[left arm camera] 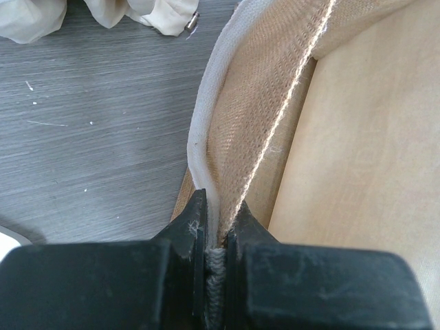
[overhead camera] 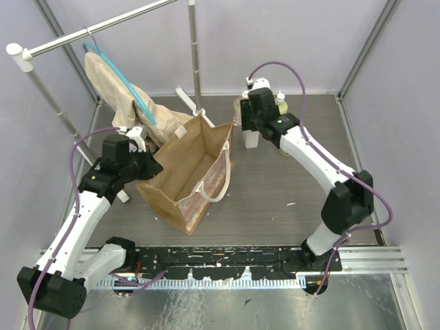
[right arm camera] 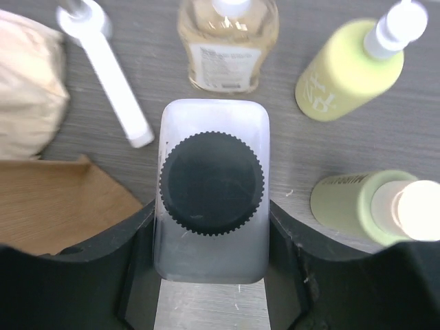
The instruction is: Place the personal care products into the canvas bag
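Note:
The canvas bag (overhead camera: 189, 165) stands open in the middle of the table, its patterned side facing front. My left gripper (overhead camera: 155, 161) is shut on the cream strap (left arm camera: 206, 124) at the bag's left rim (left arm camera: 357, 137). My right gripper (right arm camera: 212, 212) is behind the bag's right corner, shut on the tall white bottle with the black cap (right arm camera: 212, 185), which stands upright on the table (overhead camera: 250, 139). Just beyond it stand the amber bottle (right arm camera: 228, 48) and two yellow-green bottles (right arm camera: 347, 69) (right arm camera: 357, 203) with white caps.
A beige garment (overhead camera: 113, 89) on a blue hanger (overhead camera: 130, 93) hangs from the clothes rack at the back left. The rack's upright pole (overhead camera: 194, 55) and white foot (right arm camera: 110, 75) stand close behind the bag. Purple walls enclose the table.

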`<control>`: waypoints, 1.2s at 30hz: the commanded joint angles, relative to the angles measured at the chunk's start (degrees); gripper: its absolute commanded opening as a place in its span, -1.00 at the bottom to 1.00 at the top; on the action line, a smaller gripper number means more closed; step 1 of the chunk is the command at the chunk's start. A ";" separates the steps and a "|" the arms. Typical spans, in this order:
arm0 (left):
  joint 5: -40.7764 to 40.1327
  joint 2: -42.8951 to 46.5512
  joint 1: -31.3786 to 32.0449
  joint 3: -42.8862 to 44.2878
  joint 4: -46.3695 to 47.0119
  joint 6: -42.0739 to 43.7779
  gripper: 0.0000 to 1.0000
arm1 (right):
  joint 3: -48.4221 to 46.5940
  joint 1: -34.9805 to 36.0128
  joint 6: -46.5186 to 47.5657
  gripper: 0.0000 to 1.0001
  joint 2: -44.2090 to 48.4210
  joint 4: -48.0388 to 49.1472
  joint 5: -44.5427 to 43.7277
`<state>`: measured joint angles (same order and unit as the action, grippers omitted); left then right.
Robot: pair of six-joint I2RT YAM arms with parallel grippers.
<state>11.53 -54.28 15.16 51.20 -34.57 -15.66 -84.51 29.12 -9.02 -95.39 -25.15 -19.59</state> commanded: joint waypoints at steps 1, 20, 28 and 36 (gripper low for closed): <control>1.69 -0.40 0.22 -1.45 1.03 -0.34 -1.00 | -8.64 0.23 2.25 -0.99 10.01 5.40 7.51; 3.39 -1.59 0.20 -1.96 1.26 0.52 -1.00 | -16.74 1.19 4.78 -0.99 17.97 9.36 32.38; 4.03 -1.68 0.20 -2.57 2.28 0.21 -1.00 | -21.18 1.84 3.38 -0.99 16.65 9.25 36.45; 5.18 -1.32 0.23 -2.28 2.35 -0.02 -1.00 | -17.33 3.05 1.97 -0.99 15.96 12.05 40.21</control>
<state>14.48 -55.61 15.16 49.87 -32.14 -15.49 -100.92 31.35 -5.10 -82.11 -26.68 16.60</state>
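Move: The white bottle is already in the right hand, with the canvas bag's middle some 18 cm to the left, 14 cm back and 11 cm below. The clear soap bottle stands about 11 cm ahead and 2 cm left, the pump bottle 11 cm ahead and 8 cm right, the green jar 4 cm ahead and 13 cm right, all roughly 14 cm lower. From the left hand, the bag's middle is level, 8 cm right and 9 cm below. The right hand raises the white bottle about 22 cm while bringing it back-left towards the bag, turning counter-clockwise. ##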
